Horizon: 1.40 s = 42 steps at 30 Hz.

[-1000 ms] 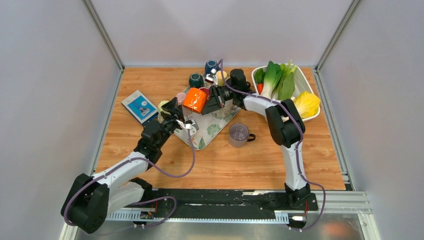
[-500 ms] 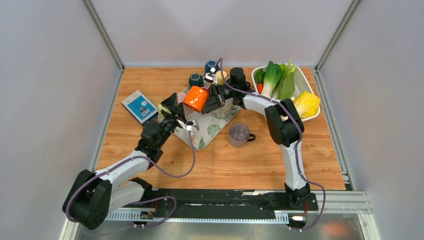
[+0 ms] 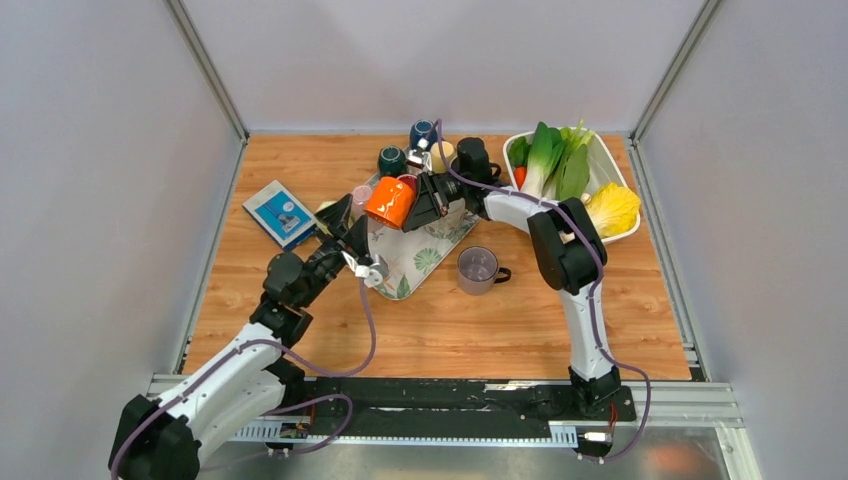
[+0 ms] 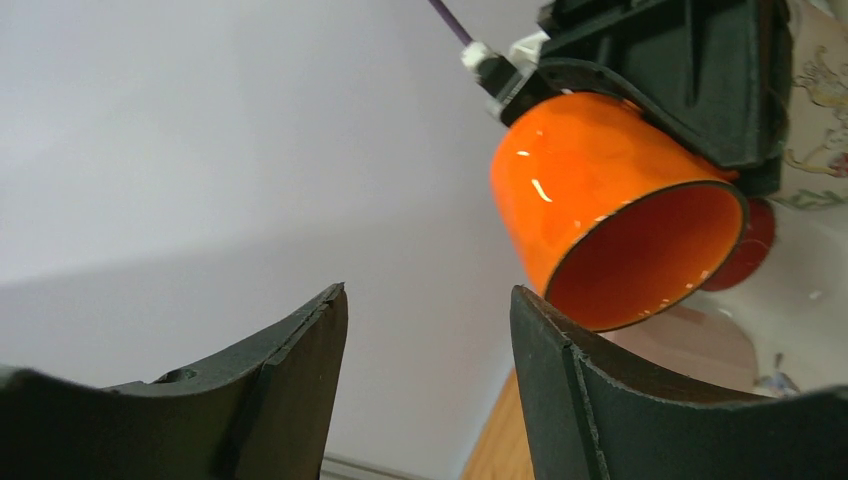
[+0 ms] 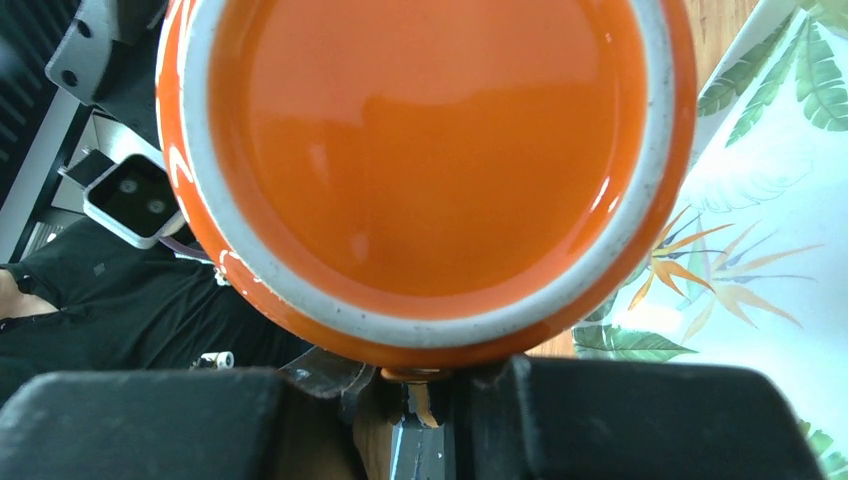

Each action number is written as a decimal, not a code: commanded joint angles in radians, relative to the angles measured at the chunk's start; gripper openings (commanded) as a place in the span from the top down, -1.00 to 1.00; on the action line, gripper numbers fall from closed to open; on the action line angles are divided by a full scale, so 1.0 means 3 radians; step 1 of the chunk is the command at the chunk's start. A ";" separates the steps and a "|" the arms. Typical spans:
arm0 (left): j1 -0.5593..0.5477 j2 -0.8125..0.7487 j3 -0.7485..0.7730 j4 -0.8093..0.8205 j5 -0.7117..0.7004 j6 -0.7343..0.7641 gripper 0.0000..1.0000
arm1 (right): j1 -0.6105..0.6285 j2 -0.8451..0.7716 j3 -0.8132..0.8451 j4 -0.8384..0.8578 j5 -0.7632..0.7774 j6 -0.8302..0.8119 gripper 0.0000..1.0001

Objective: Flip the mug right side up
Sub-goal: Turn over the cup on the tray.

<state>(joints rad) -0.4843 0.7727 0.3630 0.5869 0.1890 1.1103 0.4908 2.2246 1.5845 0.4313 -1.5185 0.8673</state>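
The orange mug (image 3: 390, 200) hangs tilted on its side above the leaf-patterned tray (image 3: 425, 258). My right gripper (image 3: 420, 198) is shut on its handle. In the right wrist view the mug's glazed base (image 5: 430, 150) fills the picture, with the right gripper (image 5: 432, 388) clamped just under it. In the left wrist view the mug's open mouth (image 4: 640, 255) faces down and toward me. My left gripper (image 3: 338, 218) is open and empty, a short way to the near left of the mug. Between the left gripper's (image 4: 430, 300) fingers mostly the grey wall shows.
Beside the tray stands an upright purple glass mug (image 3: 478, 268). Dark teal mugs (image 3: 392, 160) and a pale yellow mug (image 3: 474, 155) crowd the back, behind the held mug. A white basin (image 3: 604, 142) of vegetables sits at the back right, a blue booklet (image 3: 282, 212) at the left.
My left arm has drawn back toward the near left, away from the mug, and its jaws have opened a little wider. The right gripper keeps the mug, hardly moved.
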 commanded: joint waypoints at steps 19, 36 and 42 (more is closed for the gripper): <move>-0.0045 0.1169 0.0285 0.1081 -0.0061 -0.0046 0.35 | 0.0051 -0.0140 0.0036 0.0117 -0.0109 -0.0104 0.99; -0.0057 0.0654 0.0948 -0.0894 -0.0867 -0.1162 1.00 | -0.0187 -0.0536 -0.0176 -0.0274 0.0461 -0.0856 -0.33; -0.0045 0.0615 0.1432 -0.2409 -0.0831 -0.1971 1.00 | -0.0279 -0.1000 -0.0063 -0.1836 0.1719 -0.2898 -0.43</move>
<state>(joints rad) -0.4984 0.9932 0.6857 0.1184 -0.0540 0.7425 0.4145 2.0544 1.5211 0.1898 -1.2732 0.4946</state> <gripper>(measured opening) 0.031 0.710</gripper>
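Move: The orange mug hangs in the air by its handle in my right fingers, its body some 5 cm ahead and 3 cm left of that hand, about level. From my open left hand its middle is roughly 6 cm ahead, 6 cm right and 8 cm lower. Below on the tray, counted from my left hand, the pink mug stands about 10 cm straight ahead and the red mug about 12 ahead, 9 right. The cream mug is some 9 cm ahead and 7 right of my right hand. I drop my left hand about 5 cm, then slide it forward and right to the orange mug's open end and shut the fingers on its rim while my right hand holds still. Then my right fingers open off the handle and back away forward and right, swinging clockwise and tipping up. My left hand keeps its pinch, swings a few centimetres left and tips down nearly 30 degrees. ##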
